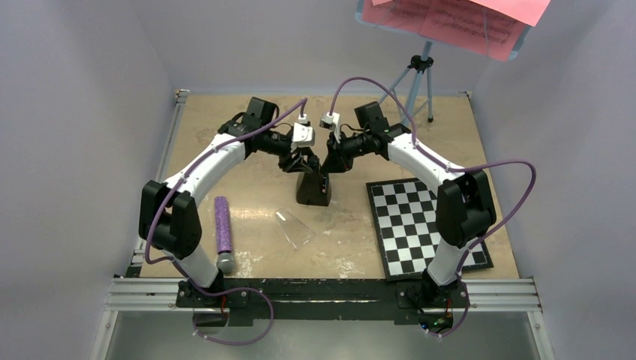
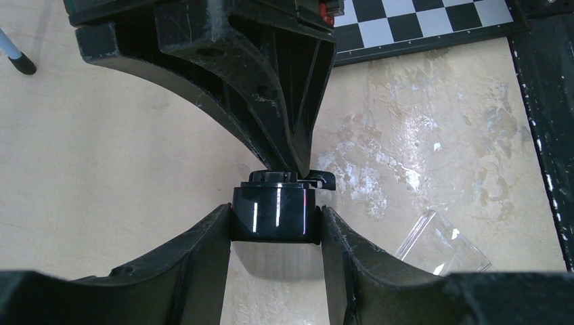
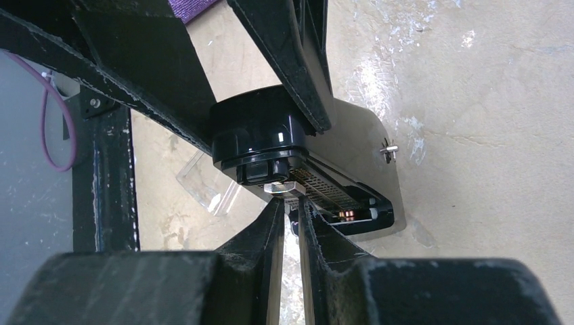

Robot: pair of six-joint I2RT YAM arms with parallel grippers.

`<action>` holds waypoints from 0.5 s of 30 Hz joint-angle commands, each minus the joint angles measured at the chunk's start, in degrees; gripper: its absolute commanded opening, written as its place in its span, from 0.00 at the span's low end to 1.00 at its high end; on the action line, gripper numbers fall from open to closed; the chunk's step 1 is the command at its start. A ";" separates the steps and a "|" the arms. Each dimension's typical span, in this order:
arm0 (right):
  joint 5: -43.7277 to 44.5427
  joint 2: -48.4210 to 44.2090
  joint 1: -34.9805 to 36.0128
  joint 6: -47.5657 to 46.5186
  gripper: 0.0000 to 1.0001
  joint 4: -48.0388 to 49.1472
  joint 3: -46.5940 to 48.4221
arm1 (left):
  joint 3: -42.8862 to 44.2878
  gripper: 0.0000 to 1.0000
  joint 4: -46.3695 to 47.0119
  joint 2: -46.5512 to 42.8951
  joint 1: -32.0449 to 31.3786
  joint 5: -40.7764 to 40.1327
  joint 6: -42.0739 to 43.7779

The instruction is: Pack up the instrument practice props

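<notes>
The black pyramid metronome [image 1: 313, 189] stands upright mid-table, its clear cover [image 1: 294, 227] off and lying flat in front of it. My left gripper [image 2: 275, 218] is shut on the metronome's glossy top [image 2: 275, 211], one finger on each side. My right gripper [image 3: 291, 206] comes in from the opposite side, jaws almost together, pinching the thin pendulum just under its silver weight [image 3: 284, 185] on the metronome's face [image 3: 332, 193]. The light-blue music stand [image 1: 417, 75] is at the back right, with pink sheet-music pages [image 1: 450, 21] on its desk.
A black-and-white checkered board [image 1: 421, 225] lies right of the metronome. A purple microphone [image 1: 223, 231] lies at the left, near the front rail [image 1: 322, 294]. The clear cover [image 2: 443, 245] sits close to the metronome's near side.
</notes>
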 commanded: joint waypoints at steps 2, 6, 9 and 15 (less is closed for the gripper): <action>-5.90 -1.54 1.78 -0.15 0.17 -0.97 2.47 | -1.41 0.00 6.83 -0.01 0.18 -2.42 -0.99; -3.96 -2.07 1.01 -0.83 0.23 -3.64 2.72 | -1.58 0.00 7.03 -0.46 0.18 -3.07 -1.08; -2.22 -2.70 0.19 -1.55 0.31 -5.42 3.36 | -1.72 0.13 7.12 -0.81 0.18 -3.58 -1.58; 1.52 -5.07 -1.80 -4.13 0.51 -10.14 5.45 | -3.17 0.53 14.02 -2.38 0.10 -5.84 -9.56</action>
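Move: The right hand's nearly shut fingers are at the metronome's pendulum tip, effectively 0 cm away, with the metronome's middle about 8 cm below and 1 cm to the left, 1 cm back. The clear cover lies about 14 cm back and 6 cm left of the right hand, 16 below; the chessboard's middle is 14 back and some 31 right. The left hand already grips the metronome's head, its middle about 8 cm below and 1 cm right, with the pendulum tip roughly 3 cm right, 1 back and 2 lower. The right hand stays put at first, then spreads its fingers from nearly shut to about half open, letting go of the pendulum tip, and eases off to its right and a little up, away from the metronome's head, by about 1 cm. The left hand keeps its unchanged pinch on the head and carries the metronome slowly forward about 1 cm, turning it counter-clockwise by some 5 degrees. ##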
